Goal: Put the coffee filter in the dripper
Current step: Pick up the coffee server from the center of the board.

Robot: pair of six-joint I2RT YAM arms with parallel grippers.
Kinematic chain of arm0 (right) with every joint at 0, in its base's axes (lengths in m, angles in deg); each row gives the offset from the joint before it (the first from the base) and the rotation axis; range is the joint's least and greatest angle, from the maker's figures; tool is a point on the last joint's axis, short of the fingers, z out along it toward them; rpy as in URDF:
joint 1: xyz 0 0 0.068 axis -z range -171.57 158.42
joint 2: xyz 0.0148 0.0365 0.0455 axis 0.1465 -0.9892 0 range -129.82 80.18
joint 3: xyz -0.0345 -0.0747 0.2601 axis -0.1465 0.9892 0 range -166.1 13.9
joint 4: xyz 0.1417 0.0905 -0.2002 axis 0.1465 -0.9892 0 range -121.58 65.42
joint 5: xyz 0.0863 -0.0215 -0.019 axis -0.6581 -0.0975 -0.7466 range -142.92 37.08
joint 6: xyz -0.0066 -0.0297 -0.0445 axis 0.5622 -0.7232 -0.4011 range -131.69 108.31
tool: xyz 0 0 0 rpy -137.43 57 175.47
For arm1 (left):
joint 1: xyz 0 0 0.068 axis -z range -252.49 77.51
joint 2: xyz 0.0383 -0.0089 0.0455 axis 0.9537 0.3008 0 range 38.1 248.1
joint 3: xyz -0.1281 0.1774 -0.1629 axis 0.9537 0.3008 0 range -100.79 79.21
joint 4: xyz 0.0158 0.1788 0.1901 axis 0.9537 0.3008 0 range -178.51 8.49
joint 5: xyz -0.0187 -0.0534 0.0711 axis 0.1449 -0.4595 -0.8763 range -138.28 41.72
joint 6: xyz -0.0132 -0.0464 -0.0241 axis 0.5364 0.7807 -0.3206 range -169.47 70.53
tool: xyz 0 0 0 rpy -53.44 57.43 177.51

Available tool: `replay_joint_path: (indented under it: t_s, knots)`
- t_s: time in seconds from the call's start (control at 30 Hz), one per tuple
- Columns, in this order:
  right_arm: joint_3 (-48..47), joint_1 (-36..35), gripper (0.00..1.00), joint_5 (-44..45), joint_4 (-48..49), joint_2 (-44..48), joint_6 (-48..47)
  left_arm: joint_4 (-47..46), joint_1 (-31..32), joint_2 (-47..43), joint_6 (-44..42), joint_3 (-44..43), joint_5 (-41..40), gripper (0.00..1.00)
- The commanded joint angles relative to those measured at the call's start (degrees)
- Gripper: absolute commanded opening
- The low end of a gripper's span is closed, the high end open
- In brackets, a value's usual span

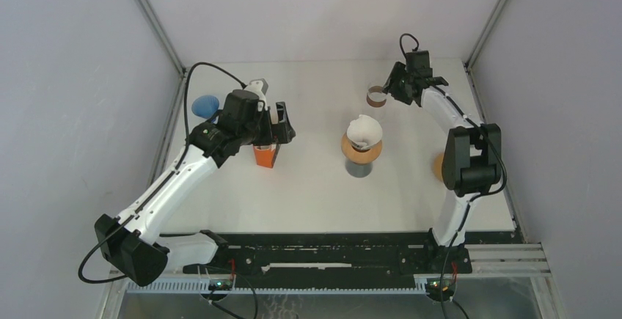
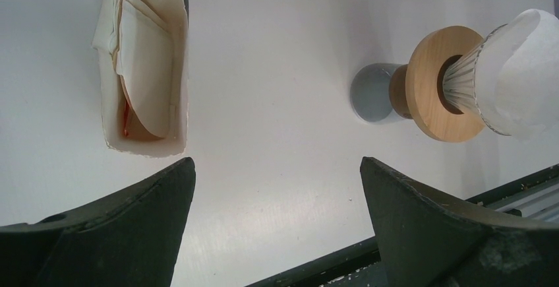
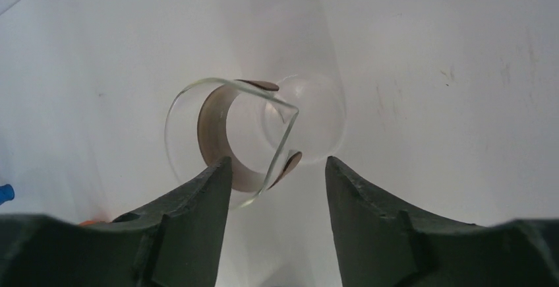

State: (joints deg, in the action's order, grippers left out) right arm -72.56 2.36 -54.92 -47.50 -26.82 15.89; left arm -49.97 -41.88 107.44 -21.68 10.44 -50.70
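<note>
The dripper [image 1: 361, 150] stands mid-table: a ribbed glass cone in a wooden collar [image 2: 445, 82] on a grey cup [image 2: 374, 93]. A white coffee filter [image 1: 364, 130] sits in its cone and also shows in the left wrist view as the coffee filter [image 2: 527, 69]. My left gripper [image 1: 282, 132] hovers open over the orange filter box [image 1: 265, 155], left of the dripper. The left gripper [image 2: 277, 168] has nothing between its fingers, and the box's torn top [image 2: 145, 63] shows several folded filters. My right gripper [image 1: 396, 88] is at the back right, not far from the dripper.
A clear glass vessel with a brown band [image 3: 231, 135] stands upright just ahead of the right gripper [image 3: 278, 165], its rim near the left fingertip. A blue object [image 1: 206, 104] sits at the far left. A brown disc [image 1: 438, 166] lies behind the right arm.
</note>
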Motion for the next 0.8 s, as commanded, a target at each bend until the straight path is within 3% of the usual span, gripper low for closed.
replay_joint_path:
  t_s: [0.0,0.17,0.57,0.77]
  knots:
    - [-4.3,0.1,0.59,0.5,0.4,-2.4,1.1,0.0,-0.4,-0.1,-1.6,-0.1,-0.2,1.00]
    - [-6.6,0.1,0.47,1.3,-1.4,-4.7,-0.3,0.3,-0.4,0.0,-1.6,0.0,-0.5,1.00]
    - [-8.0,0.3,0.00,3.5,-7.6,-2.6,-4.8,0.3,-0.4,-0.1,-1.6,0.0,-0.3,1.00]
    - [-4.4,0.6,0.00,4.6,-10.7,2.7,-8.2,-0.3,-0.4,0.9,-1.9,-0.5,0.7,1.00]
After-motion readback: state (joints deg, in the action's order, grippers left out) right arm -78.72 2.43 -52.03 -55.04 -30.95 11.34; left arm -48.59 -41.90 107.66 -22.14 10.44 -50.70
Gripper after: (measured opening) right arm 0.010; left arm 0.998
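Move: The clear coffee server stands with its middle about 4 cm left of the right hand, 1 cm ahead and some 7 cm below; its rim and spout reach right to just under the open fingers. The dripper with its paper filter, on the grey server, is about 16 cm back and 10 cm left, roughly at hand height. The spare wooden ring lies some 17 cm back, 13 cm right and 13 cm down. From the left hand the clear server is about 22 cm ahead, 21 cm right and 16 cm down. The right hand eases about 2 cm down and 1.5 cm forward onto the spout side of the clear server's rim, and its fingers, about two-thirds open at first, close fully and pinch the thin glass edge between their tips. As they shut, the hand turns back and to its right, drawing the rim along by roughly 1.5 cm at nearly the same height, while the wrist tips about 5 degrees farther down and rolls slightly, left side sinking. ##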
